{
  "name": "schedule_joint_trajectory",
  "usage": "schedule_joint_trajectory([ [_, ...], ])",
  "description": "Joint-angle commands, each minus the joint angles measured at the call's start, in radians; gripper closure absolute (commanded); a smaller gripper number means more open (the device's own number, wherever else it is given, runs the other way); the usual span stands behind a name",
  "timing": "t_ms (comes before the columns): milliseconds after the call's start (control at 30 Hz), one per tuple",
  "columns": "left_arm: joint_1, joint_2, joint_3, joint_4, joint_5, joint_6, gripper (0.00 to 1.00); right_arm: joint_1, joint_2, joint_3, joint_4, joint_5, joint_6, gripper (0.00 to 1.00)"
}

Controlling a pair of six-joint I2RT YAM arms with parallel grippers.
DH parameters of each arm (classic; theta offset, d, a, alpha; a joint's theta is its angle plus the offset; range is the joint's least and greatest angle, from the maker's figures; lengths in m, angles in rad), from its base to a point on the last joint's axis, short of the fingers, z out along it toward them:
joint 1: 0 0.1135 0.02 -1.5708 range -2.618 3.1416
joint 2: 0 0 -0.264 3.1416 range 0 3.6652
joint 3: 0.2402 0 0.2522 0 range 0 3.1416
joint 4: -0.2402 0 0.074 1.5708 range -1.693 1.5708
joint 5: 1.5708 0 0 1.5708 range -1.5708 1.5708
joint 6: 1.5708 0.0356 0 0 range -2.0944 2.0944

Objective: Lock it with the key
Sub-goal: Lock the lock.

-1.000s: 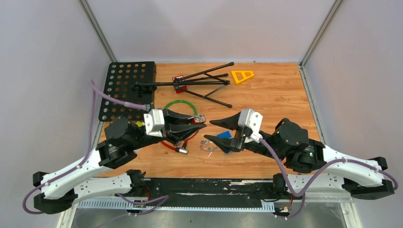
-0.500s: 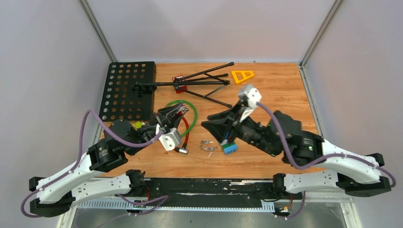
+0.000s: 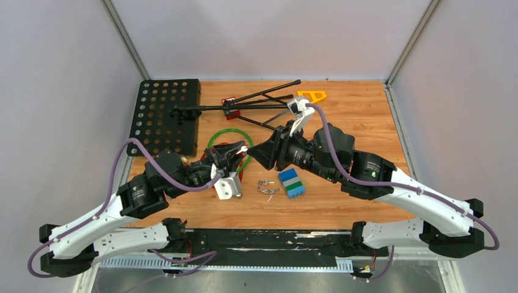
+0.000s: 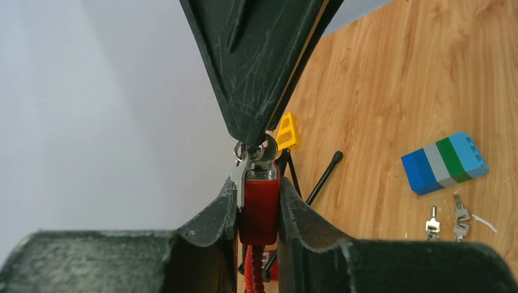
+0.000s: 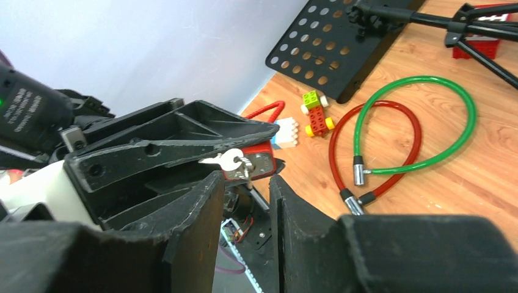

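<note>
In the left wrist view my left gripper is shut on the red lock body, its red cable hanging below. A silver key on a ring sticks out of the lock's top. My right gripper comes in from above, tip to tip with the key ring. In the right wrist view the right gripper has its jaws apart, with nothing between them. The lock and key lie just past the tips. From above, the two grippers meet over the green cable.
A blue, grey and green block and loose keys lie on the wooden table. A black perforated plate, a folded tripod stand and a yellow triangle sit at the back. Small toy bricks lie near the red cable loop.
My right gripper has moved away from the block and swung left to the lock, its jaws narrowing. My left gripper has rolled over, still holding the lock.
</note>
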Motion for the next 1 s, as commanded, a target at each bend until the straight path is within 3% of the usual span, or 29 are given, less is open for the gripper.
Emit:
schedule_joint_trajectory([
  [0,-0.003,-0.008,0.043,0.022,0.044,-0.015,1.00,-0.001,-0.026,0.002,0.045,-0.036,0.048,0.66],
  [267,-0.003,-0.009,0.043,0.022,0.045,-0.018,1.00,-0.005,-0.024,-0.019,0.063,-0.064,0.056,0.70],
  [667,-0.003,-0.012,0.038,0.030,0.058,-0.024,1.00,-0.006,-0.021,-0.040,0.078,-0.056,0.045,0.88],
  [967,-0.003,-0.013,0.027,0.017,0.064,-0.007,1.00,-0.007,-0.023,-0.083,0.125,-0.039,0.045,0.97],
])
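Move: The key and its ring sit at the mouth of the right hand's open fingertips, about 1 cm to its left, level ahead and 1 cm lower. The red lock, held by the left hand, is roughly 4 cm left and 2 cm back of the right hand, also 1 cm lower; the ring's spare key lies about 3 cm left and 2 cm back, level in height. From the left hand the key is some 3 cm right and 2 cm ahead, at its height. The right hand eases about 1 cm down, back and left, closing its fingertips around the key at the still-held lock. ##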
